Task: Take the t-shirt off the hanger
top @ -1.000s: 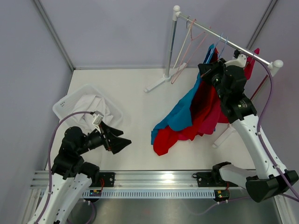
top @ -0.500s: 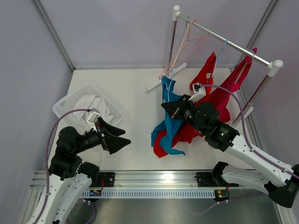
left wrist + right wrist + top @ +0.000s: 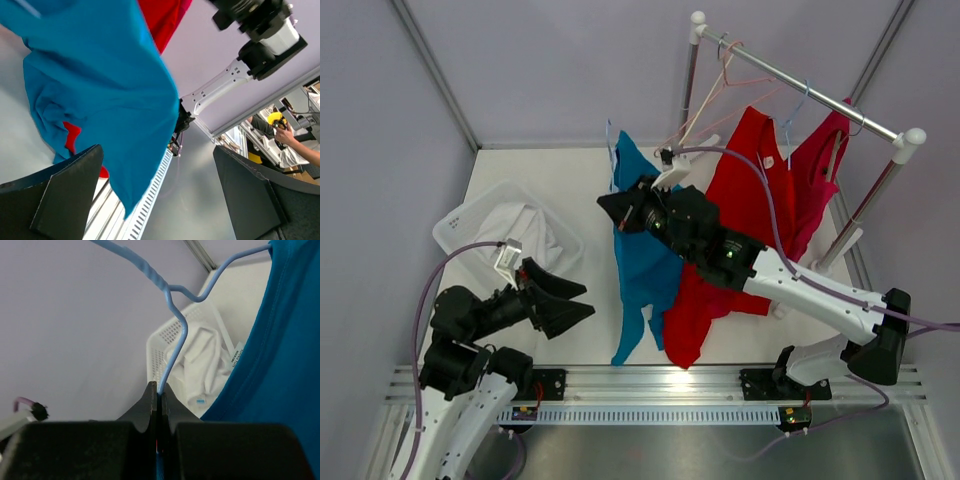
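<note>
The blue t-shirt (image 3: 645, 250) hangs on a light-blue wire hanger (image 3: 611, 150) above the middle of the table, clear of the rack. My right gripper (image 3: 612, 208) is shut on the hanger's wire; in the right wrist view the pads (image 3: 160, 390) pinch the hanger (image 3: 172, 352) below its twisted neck, with the blue t-shirt (image 3: 280, 365) at the right. My left gripper (image 3: 578, 300) is open and empty, just left of the shirt's lower half. In the left wrist view the blue t-shirt (image 3: 100, 90) hangs ahead of the wide-open gripper (image 3: 160, 200).
A clothes rack (image 3: 800, 85) stands at the back right with two red garments (image 3: 750, 190) and pink hangers (image 3: 720, 90) on it. A white basket (image 3: 460, 225) with white cloth (image 3: 525, 225) sits at the left, also in the right wrist view (image 3: 170, 345).
My right arm has carried the blue t-shirt on its hanger off the rack and leftwards to the table's middle. The left gripper has shifted slightly and stays open.
</note>
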Robot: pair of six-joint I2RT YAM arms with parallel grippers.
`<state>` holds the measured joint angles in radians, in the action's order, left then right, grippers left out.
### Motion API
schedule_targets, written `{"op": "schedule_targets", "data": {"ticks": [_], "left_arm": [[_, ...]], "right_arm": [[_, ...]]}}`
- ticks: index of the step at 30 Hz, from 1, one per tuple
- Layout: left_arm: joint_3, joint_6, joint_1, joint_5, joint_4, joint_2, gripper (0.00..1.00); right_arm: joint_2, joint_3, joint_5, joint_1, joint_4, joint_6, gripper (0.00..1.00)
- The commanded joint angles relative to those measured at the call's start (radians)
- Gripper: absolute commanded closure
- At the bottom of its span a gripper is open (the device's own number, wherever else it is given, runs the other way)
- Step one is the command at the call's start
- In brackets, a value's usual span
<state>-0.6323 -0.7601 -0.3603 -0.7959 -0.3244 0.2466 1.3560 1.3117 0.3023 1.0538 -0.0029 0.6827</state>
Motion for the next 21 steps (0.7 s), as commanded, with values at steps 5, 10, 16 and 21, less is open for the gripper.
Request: {"op": "schedule_targets", "data": {"ticks": [5,10,16,21], "left_arm": [[-0.009,0.042,-0.026,0.104,0.038,0.111,0.01],[-0.024,0.053,-0.095,0.129,0.058,0.118,0.01],[-0.027,0.059,-0.245,0.228,0.105,0.190,0.03],[-0.029,0.091,-0.359,0.328,0.102,0.244,0.46]], "right_arm": [[0.086,0.221,0.017,0.011,0.126,-0.032,1.00],[0.135,0.274,0.027,0.009,0.107,-0.040,1.00],[0.167,0.282,0.004,0.009,0.087,-0.021,1.00],[0.141,0.262,0.024,0.011,0.093,-0.051,1.00]]}}
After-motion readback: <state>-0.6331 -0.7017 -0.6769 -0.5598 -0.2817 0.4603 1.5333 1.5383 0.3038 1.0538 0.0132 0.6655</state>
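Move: The near lower part of the blue t-shirt, which hangs from the hanger held in the right hand, is about 7 cm to the right of the left hand, roughly level with it fore and aft and some 8 cm lower. From the right hand that part lies about 15 cm back, 3 cm to its right and 16 cm below. Counted from the left hand, the red t-shirt's middle is about 28 cm right and 17 cm ahead, and the white basket 21 cm left and 26 cm ahead, near table height. Forward about 3 cm first, then right some 4 cm and down 3 cm, easing slightly back, the left hand works in at the blue t-shirt's near lower edge, its wide-open fingers starting to close late, by a bit over a third. The right hand keeps its pinch on the blue hanger, lifts it about 6 cm and lowers it by half of that, carrying it left and a little forward towards the left hand's side. ##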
